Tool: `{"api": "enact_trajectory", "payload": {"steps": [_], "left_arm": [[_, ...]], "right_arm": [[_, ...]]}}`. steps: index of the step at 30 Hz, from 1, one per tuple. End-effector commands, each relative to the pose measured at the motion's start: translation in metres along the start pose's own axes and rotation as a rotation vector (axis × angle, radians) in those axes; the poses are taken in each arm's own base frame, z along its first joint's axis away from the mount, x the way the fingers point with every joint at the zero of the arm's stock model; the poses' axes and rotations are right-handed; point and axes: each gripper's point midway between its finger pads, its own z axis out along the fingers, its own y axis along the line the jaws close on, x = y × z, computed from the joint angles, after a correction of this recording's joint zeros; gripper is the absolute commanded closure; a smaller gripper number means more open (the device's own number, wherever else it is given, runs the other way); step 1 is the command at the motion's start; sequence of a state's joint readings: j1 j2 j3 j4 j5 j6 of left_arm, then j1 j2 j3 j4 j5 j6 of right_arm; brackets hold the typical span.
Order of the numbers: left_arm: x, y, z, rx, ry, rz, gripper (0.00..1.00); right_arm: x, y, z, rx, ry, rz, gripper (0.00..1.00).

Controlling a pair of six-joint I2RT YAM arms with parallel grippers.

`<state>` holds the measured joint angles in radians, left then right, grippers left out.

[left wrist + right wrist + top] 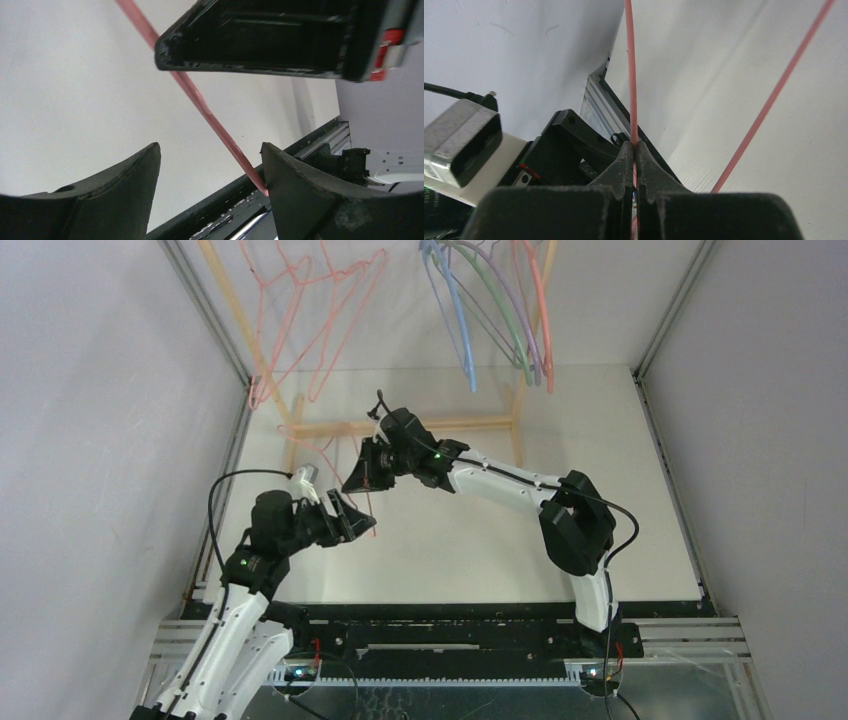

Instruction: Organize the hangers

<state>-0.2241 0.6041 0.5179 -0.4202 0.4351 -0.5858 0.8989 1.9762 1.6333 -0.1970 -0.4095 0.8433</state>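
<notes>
My right gripper point(362, 478) point(634, 146) is shut on a thin salmon-pink hanger point(630, 75), holding it above the table. A second wire of that hanger point(774, 95) slants off to the right. Just below and left of it, my left gripper point(352, 520) point(210, 147) stands open around the same hanger's wire point(210, 117). That wire runs diagonally between the fingers and touches the inner side of the right finger point(300, 190). More pink hangers point(300, 300) hang at the top left. Blue, green, lavender and pink hangers point(490, 310) hang at the top right.
A wooden-framed rack point(420, 425) stands at the back of the white table point(480, 550), its legs just behind both grippers. Grey walls close in both sides. A black rail point(450, 610) runs along the near edge by the arm bases.
</notes>
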Motion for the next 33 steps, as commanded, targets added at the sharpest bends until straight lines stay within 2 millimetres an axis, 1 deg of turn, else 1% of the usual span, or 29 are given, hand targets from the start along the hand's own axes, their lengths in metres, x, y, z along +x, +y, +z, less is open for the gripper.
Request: {"api": "enact_trajectory", "payload": {"steps": [1, 4, 6, 9, 11, 12, 13, 14, 15, 16, 18, 20, 23, 24, 25, 27, 28, 29, 30, 33], "left_arm": [[-0.01, 0.005, 0.005, -0.017, -0.057, 0.015, 0.23], [-0.014, 0.005, 0.008, -0.026, -0.067, 0.013, 0.26], [-0.016, 0.005, 0.01, -0.027, -0.063, 0.014, 0.3], [-0.017, 0.007, 0.014, -0.032, -0.059, 0.018, 0.45], [-0.018, 0.008, 0.016, -0.034, -0.062, 0.022, 0.53], [-0.019, 0.008, 0.017, -0.034, -0.065, 0.023, 0.58], [-0.019, 0.008, 0.017, -0.032, -0.068, 0.024, 0.66], [-0.02, 0.008, 0.018, -0.033, -0.069, 0.021, 0.77], [-0.02, 0.008, 0.019, -0.032, -0.068, 0.021, 0.91], [-0.021, 0.007, 0.018, -0.031, -0.069, 0.023, 0.99], [-0.02, 0.006, 0.017, -0.023, -0.07, 0.034, 1.0], [-0.021, 0.003, 0.015, -0.012, -0.078, 0.056, 1.0], [-0.021, 0.012, 0.009, -0.071, -0.072, 0.082, 1.0], [-0.021, 0.016, 0.007, -0.097, -0.067, 0.096, 1.0], [-0.022, 0.019, 0.006, -0.121, -0.061, 0.11, 1.0], [-0.022, 0.026, 0.003, -0.163, -0.047, 0.141, 1.0], [-0.021, 0.029, 0.001, -0.183, -0.038, 0.153, 1.0], [-0.022, 0.031, 0.0, -0.195, -0.034, 0.161, 1.0], [-0.023, 0.031, 0.0, -0.206, -0.035, 0.169, 1.0], [-0.026, 0.031, -0.004, -0.27, -0.012, 0.209, 1.0]], "right_arm": [[-0.011, 0.035, -0.002, -0.085, -0.013, -0.025, 1.0], [-0.004, 0.04, -0.002, -0.093, 0.002, -0.02, 1.0], [-0.002, 0.043, -0.004, -0.096, 0.0, -0.015, 1.0], [-0.003, 0.048, -0.007, -0.104, -0.008, -0.011, 1.0], [-0.004, 0.051, -0.01, -0.113, -0.009, -0.011, 1.0], [-0.004, 0.052, -0.011, -0.115, -0.007, -0.011, 1.0], [-0.003, 0.053, -0.012, -0.116, -0.004, -0.009, 1.0], [-0.002, 0.053, -0.013, -0.116, -0.004, -0.01, 1.0], [-0.001, 0.054, -0.014, -0.118, -0.004, -0.012, 1.0], [-0.001, 0.054, -0.015, -0.116, -0.007, -0.011, 1.0], [-0.002, 0.054, -0.019, -0.107, -0.016, -0.016, 1.0], [-0.005, 0.047, -0.021, -0.074, -0.03, -0.026, 1.0], [-0.008, 0.03, -0.028, 0.005, -0.044, -0.033, 1.0], [-0.009, 0.023, -0.033, 0.035, -0.052, -0.038, 0.98], [-0.009, 0.015, -0.038, 0.073, -0.056, -0.046, 0.9], [-0.01, 0.0, -0.052, 0.162, -0.076, -0.083, 0.69], [-0.008, -0.006, -0.06, 0.205, -0.081, -0.103, 0.6], [-0.008, -0.009, -0.068, 0.231, -0.089, -0.125, 0.48], [-0.006, -0.012, -0.076, 0.259, -0.093, -0.14, 0.45], [-0.003, -0.023, -0.1, 0.327, -0.121, -0.166, 0.44]]}}
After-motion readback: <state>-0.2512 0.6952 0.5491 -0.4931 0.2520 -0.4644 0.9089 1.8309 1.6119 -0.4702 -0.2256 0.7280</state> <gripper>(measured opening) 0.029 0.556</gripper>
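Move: Ahead of the left hand by roughly 2 cm, and 2 cm lower, the held pink hanger's near arm already runs between its open fingers. The right fingers, shut on the same arm, are about 7 cm ahead, 4 cm to the left and 2 cm higher; the hanger's hook lies some 22 cm ahead and 19 cm left, roughly level in height. From the right hand, the left's grip spot is about 5 cm back, 4 cm right and 4 cm down. Easing about 2 cm forward and 2 cm down along its reach, the left hand shuts its fingers and pinches the hanger arm beside the right hand's grip, then carries it some 2 cm left and slightly down, rolling about 10 degrees. Once that grip is made, the nearly still right hand opens, lets go and backs off to the right about 6 cm. ##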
